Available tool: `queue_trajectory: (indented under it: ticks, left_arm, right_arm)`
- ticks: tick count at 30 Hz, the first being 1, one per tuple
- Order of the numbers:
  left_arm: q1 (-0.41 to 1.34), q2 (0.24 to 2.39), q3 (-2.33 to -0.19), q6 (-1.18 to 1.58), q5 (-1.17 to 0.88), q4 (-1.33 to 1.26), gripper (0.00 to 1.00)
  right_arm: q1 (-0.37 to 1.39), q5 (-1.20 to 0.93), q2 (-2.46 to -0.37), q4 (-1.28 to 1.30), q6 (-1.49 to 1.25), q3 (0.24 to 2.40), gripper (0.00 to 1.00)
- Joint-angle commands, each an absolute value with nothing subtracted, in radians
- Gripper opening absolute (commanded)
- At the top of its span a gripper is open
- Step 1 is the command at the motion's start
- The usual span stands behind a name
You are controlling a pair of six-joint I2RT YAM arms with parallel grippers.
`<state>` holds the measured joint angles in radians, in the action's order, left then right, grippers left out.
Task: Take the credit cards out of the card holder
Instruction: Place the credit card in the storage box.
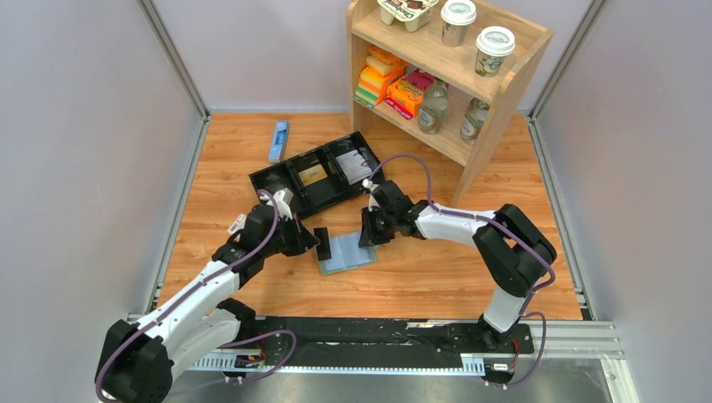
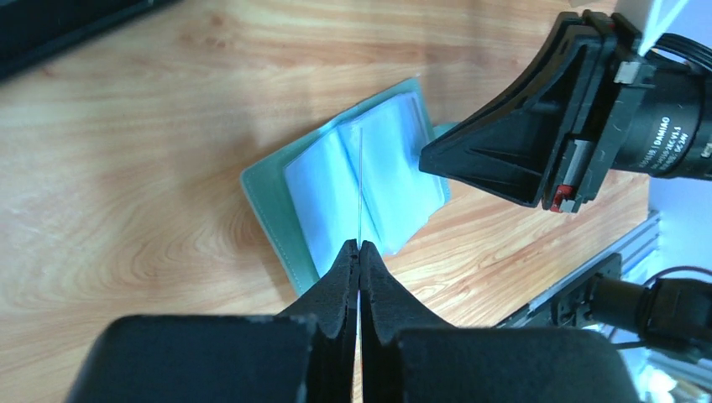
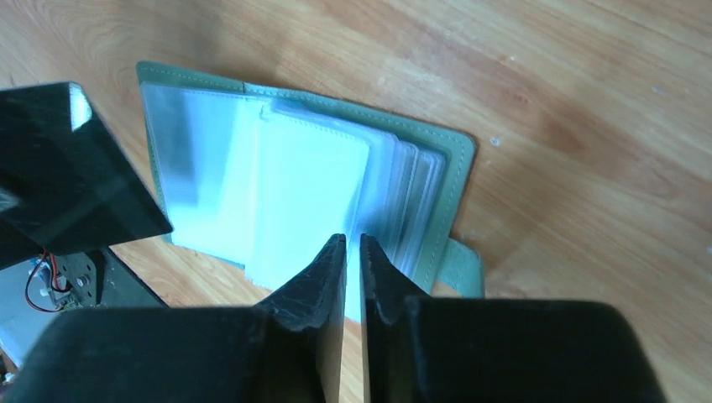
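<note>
The card holder (image 1: 346, 252) lies open on the wooden table, grey-green cover down, with its clear pale blue pocket leaves (image 3: 294, 185) fanned out. My left gripper (image 1: 322, 241) sits at its left edge. In the left wrist view the left gripper (image 2: 359, 245) is shut on one thin black card (image 2: 360, 168), which stands up edge-on. My right gripper (image 1: 367, 238) hovers at the holder's right side. In the right wrist view the right gripper (image 3: 353, 239) has its jaws a narrow slit apart over the leaves, with nothing pinched. No credit card shows plainly in the pockets.
A black three-compartment tray (image 1: 270, 180) lies just behind the holder, with flat pieces in its middle and right compartments. A wooden shelf (image 1: 495, 92) with cups, bottles and packets stands at the back right. A blue packet (image 1: 279, 140) lies at the back left.
</note>
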<state>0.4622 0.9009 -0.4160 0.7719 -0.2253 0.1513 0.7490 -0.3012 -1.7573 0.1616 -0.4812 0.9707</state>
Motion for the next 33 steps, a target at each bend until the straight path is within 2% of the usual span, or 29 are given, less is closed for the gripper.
queue_trajectory:
  ticks: [1,5,7,12,15,19,27,33]
  left_arm:
    - [0.460,0.830,-0.517,0.557,-0.219,0.236,0.00]
    - [0.474,0.775,-0.589,0.395,-0.230,0.268,0.00]
    - [0.503,0.758,-0.623,0.332,-0.190,0.296,0.00]
    - [0.658,0.784,-0.722,0.200,0.047,0.337,0.00]
    - [0.799,0.827,-0.768,0.105,0.190,0.325,0.00]
    - [0.912,0.867,-0.788,0.003,0.342,0.269,0.00]
    - [1.104,0.989,-0.833,-0.192,0.526,0.175,0.00]
    - [1.160,1.046,-0.842,-0.259,0.564,0.112,0.00]
  right_arm:
    - [0.744,-0.262,-1.642,0.236,-0.463,1.034,0.18]
    - [0.744,-0.227,-1.537,0.242,-0.472,1.043,0.30]
    - [0.744,-0.201,-1.477,0.245,-0.488,1.043,0.41]
    - [0.742,-0.120,-1.327,0.253,-0.580,1.035,0.69]
    - [0.742,-0.094,-1.249,0.253,-0.679,1.031,0.78]
    - [0.742,-0.094,-1.200,0.252,-0.797,1.029,0.81]
    - [0.742,-0.113,-1.195,0.189,-0.954,1.009,0.81]
    - [0.742,-0.164,-1.252,0.169,-1.003,1.005,0.78]
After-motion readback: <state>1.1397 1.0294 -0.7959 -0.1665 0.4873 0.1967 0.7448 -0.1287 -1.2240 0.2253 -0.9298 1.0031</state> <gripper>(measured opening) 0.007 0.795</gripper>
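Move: The left hand already holds the credit card, its middle about 1 cm to the hand's right. From that hand the storage box lies some 18 cm ahead, 3 cm right and 7 cm below, and the open card holder about 9 cm right, level ahead and 8 cm below. For the empty right hand, the card is about 9 cm left and 6 cm above, the holder 3 cm left, 2 cm back and just below, and the box 16 cm ahead, 11 cm left. Coming free of the card holder's clear pocket, the right fingers rise about 21 cm, turn some 35 degrees and open wide to take the card. The left hand keeps its pinch on the card, lifting it about 12 cm, then carrying it rightward over the holder while rolling roughly 70 degrees about its fingers, so the card's free end points to the open right fingers. ##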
